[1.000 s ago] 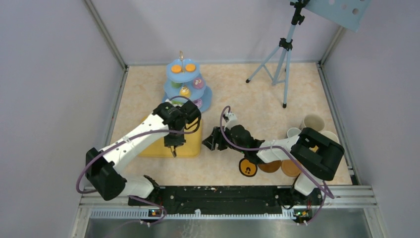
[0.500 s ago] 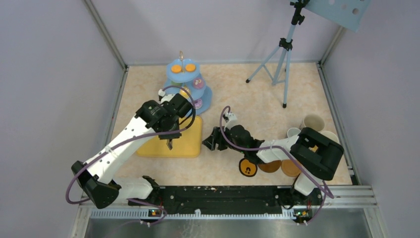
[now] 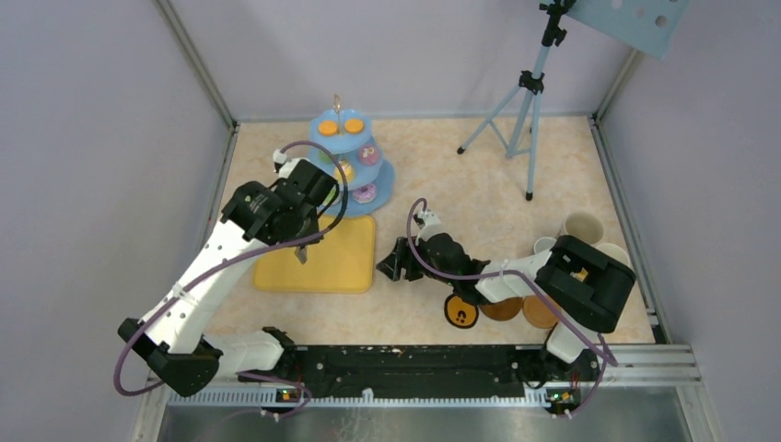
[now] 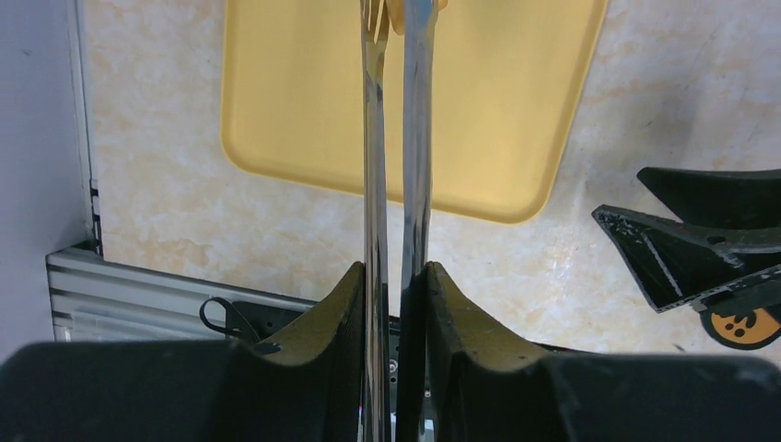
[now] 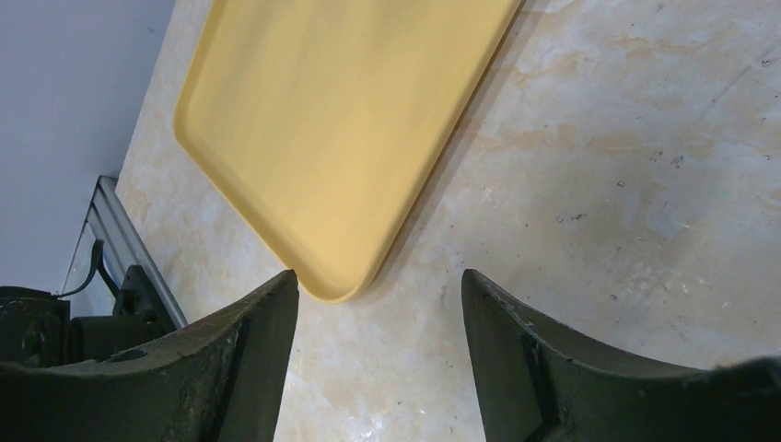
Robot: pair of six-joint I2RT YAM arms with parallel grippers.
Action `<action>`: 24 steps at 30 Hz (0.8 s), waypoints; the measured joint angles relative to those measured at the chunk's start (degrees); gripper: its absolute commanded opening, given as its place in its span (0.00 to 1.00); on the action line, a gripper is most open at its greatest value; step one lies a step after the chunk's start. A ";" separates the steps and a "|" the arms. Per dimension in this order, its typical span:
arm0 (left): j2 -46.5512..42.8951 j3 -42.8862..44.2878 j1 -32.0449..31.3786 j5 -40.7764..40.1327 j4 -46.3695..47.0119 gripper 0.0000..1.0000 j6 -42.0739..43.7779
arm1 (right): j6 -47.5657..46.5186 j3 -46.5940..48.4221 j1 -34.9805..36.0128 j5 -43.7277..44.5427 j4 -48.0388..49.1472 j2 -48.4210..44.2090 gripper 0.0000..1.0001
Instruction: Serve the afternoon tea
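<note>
My left gripper (image 3: 297, 241) hangs over the far left part of the yellow tray (image 3: 341, 267), shut on the long metal tongs (image 4: 391, 166). In the left wrist view its fingers (image 4: 345, 313) press the two arms of the tongs almost together. A bit of yellow-orange shows at the tongs' tips at the top edge. The light-blue three-tier stand (image 3: 350, 157) stands just behind, with orange (image 3: 328, 127), purple (image 3: 369, 153) and yellow (image 3: 343, 169) pastries on it. My right gripper (image 3: 391, 261) is open and low by the tray's right edge (image 5: 341, 120), holding nothing.
Cream mugs (image 3: 582, 226) and a grey mug (image 3: 546, 245) stand at the right, beside my right arm. Brown coasters (image 3: 502, 309) and an orange disc with dark marks (image 3: 460, 311) lie near the front. A tripod (image 3: 525, 101) stands at the back right. Walls enclose the table.
My left arm has swung back and to the left, carrying the tongs from the tray's near middle to its far left part. The right arm has not moved.
</note>
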 measured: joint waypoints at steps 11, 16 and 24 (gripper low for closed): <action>2.32 17.59 2.64 -2.67 -0.33 0.24 6.47 | 0.02 0.11 0.00 -0.04 -0.02 1.77 0.64; 5.07 24.37 2.99 -3.39 -0.37 0.24 8.96 | 0.02 0.11 0.00 -0.09 -0.04 2.03 0.64; 10.49 34.07 3.26 -3.65 -0.85 0.24 11.52 | 0.04 0.50 0.00 -0.24 -0.02 2.71 0.64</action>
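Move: The left gripper holds the metal tongs with an orange cookie at their tips. The blue stand's top tier lies about 24 cm ahead of it, 7 cm to its right and a few centimetres above. The yellow cupcake on the middle tier is some 19 cm ahead, 7 right and 6 below; the empty-looking tray's middle lies 6 cm ahead, 1 right and 24 below. From the right gripper, the top tier is about 22 cm ahead, 8 left and 20 above. Lift the left gripper about 14 cm and carry it some 6 cm forward as you rise, away from the tray and towards the tiered stand. Tip the fingers up by about 20 degrees so the tongs reach out flatter, and keep the grip on the tongs unchanged, with the orange cookie still pinched at their tips. ##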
